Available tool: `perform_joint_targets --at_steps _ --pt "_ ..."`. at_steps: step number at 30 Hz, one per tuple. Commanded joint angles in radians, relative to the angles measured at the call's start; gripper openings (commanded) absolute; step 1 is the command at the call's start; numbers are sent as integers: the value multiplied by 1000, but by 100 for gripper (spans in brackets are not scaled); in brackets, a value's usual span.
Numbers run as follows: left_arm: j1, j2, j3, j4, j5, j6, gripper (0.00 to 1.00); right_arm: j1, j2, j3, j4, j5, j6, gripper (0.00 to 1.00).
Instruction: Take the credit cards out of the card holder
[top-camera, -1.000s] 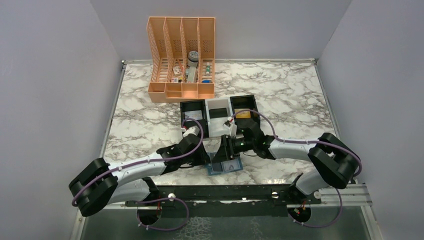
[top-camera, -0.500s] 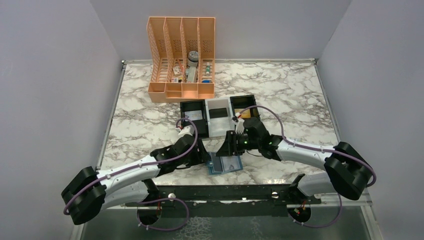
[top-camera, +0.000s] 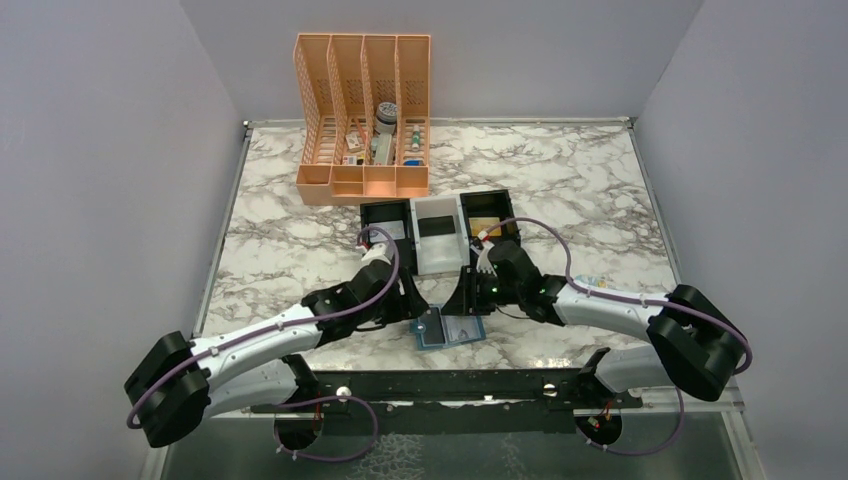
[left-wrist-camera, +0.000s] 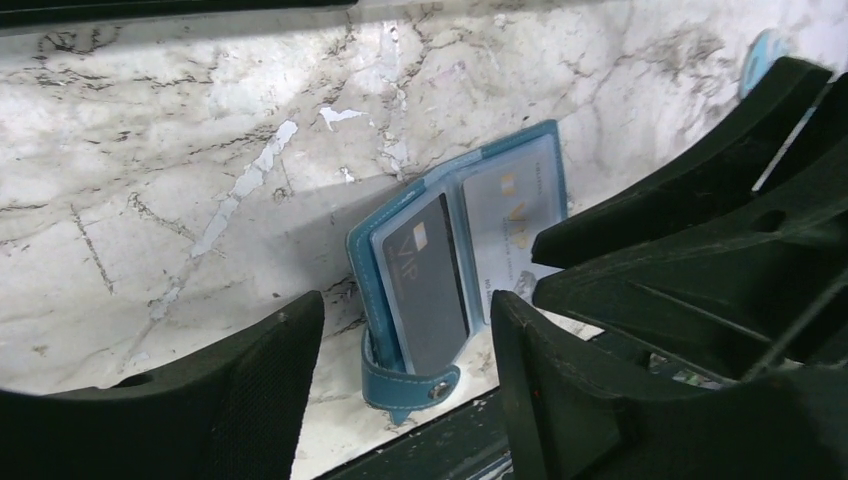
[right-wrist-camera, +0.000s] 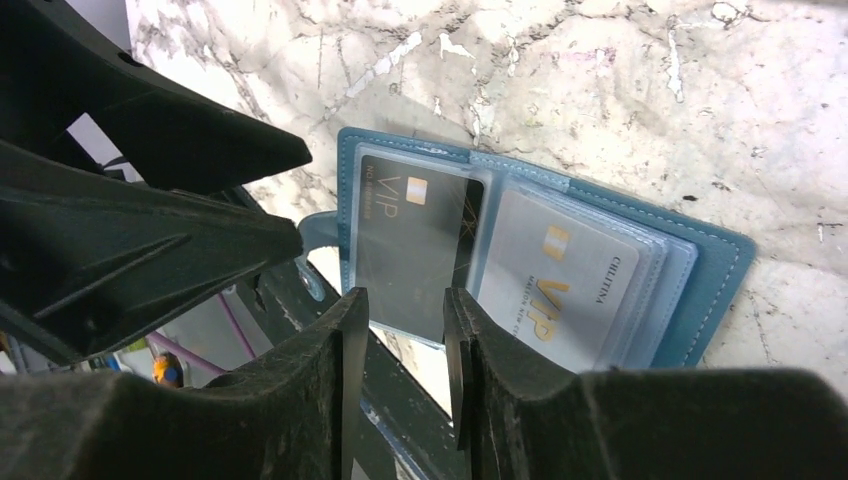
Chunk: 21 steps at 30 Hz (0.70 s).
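Note:
The light-blue card holder (top-camera: 452, 331) lies open on the marble near the table's front edge, its left panel slightly raised. A black credit card (right-wrist-camera: 415, 240) sits in the left panel and a silver credit card (right-wrist-camera: 560, 280) in the right one. My left gripper (left-wrist-camera: 400, 390) is open just left of the card holder (left-wrist-camera: 361, 262), its fingers on either side of the snap strap (left-wrist-camera: 410, 385) without touching it. My right gripper (right-wrist-camera: 400, 335) hovers over the black card's lower edge, jaws narrowly open with the card showing through the gap. The two grippers nearly meet over the card holder.
A black-and-white three-compartment tray (top-camera: 440, 232) stands just behind the grippers. An orange file organizer (top-camera: 365, 120) with small items is at the back. The black front rail (top-camera: 450, 385) runs just below the card holder. A pale blue packet (top-camera: 590, 284) lies beside the right arm.
My left gripper has opened and let go of the card holder's left panel, which has dropped lower. My right gripper's jaws have narrowed over the black card.

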<state>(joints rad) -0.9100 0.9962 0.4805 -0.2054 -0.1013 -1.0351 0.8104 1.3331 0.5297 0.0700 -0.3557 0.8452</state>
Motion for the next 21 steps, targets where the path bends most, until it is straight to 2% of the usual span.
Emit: perform_joint_targets --at_steps 1,8,13,18,21 --pt "-2 81 38 16 54 44 61 6 -19 -14 10 39 11 34" --pt "-4 147 57 -8 51 77 48 6 5 -25 31 8 14 34" --pt "-3 203 62 -8 60 87 45 6 29 -26 60 -34 14 34" --pt "-4 245 65 -29 50 103 33 6 78 -26 97 -101 -5 33" --pt "-4 249 67 -54 37 111 30 6 123 -3 90 -130 -30 32"
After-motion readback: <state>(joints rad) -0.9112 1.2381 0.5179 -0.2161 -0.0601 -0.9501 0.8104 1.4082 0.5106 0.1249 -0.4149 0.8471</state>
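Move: The open card holder's left edge lies almost straight under the left hand, about 7 cm below and 1 cm back. From this hand the dark card in the left pocket is some 3 cm right and 1 cm back, the light card 8 cm right and 1 cm back. From the right hand the dark card lies about 4 cm left, level ahead and 4 cm below; the light card is 2 cm right and 1 cm back. The card holder's left edge is what the left hand sinks to: about 5 cm down and slightly back, the wrist rolling and tipping over some 15 degrees, while the fingers close from two thirds to one third open, one either side of the edge. The right hand hangs over the dark card's inner side, then sinks nearly 2 cm and draws back 1 cm, fingers staying a third open. ##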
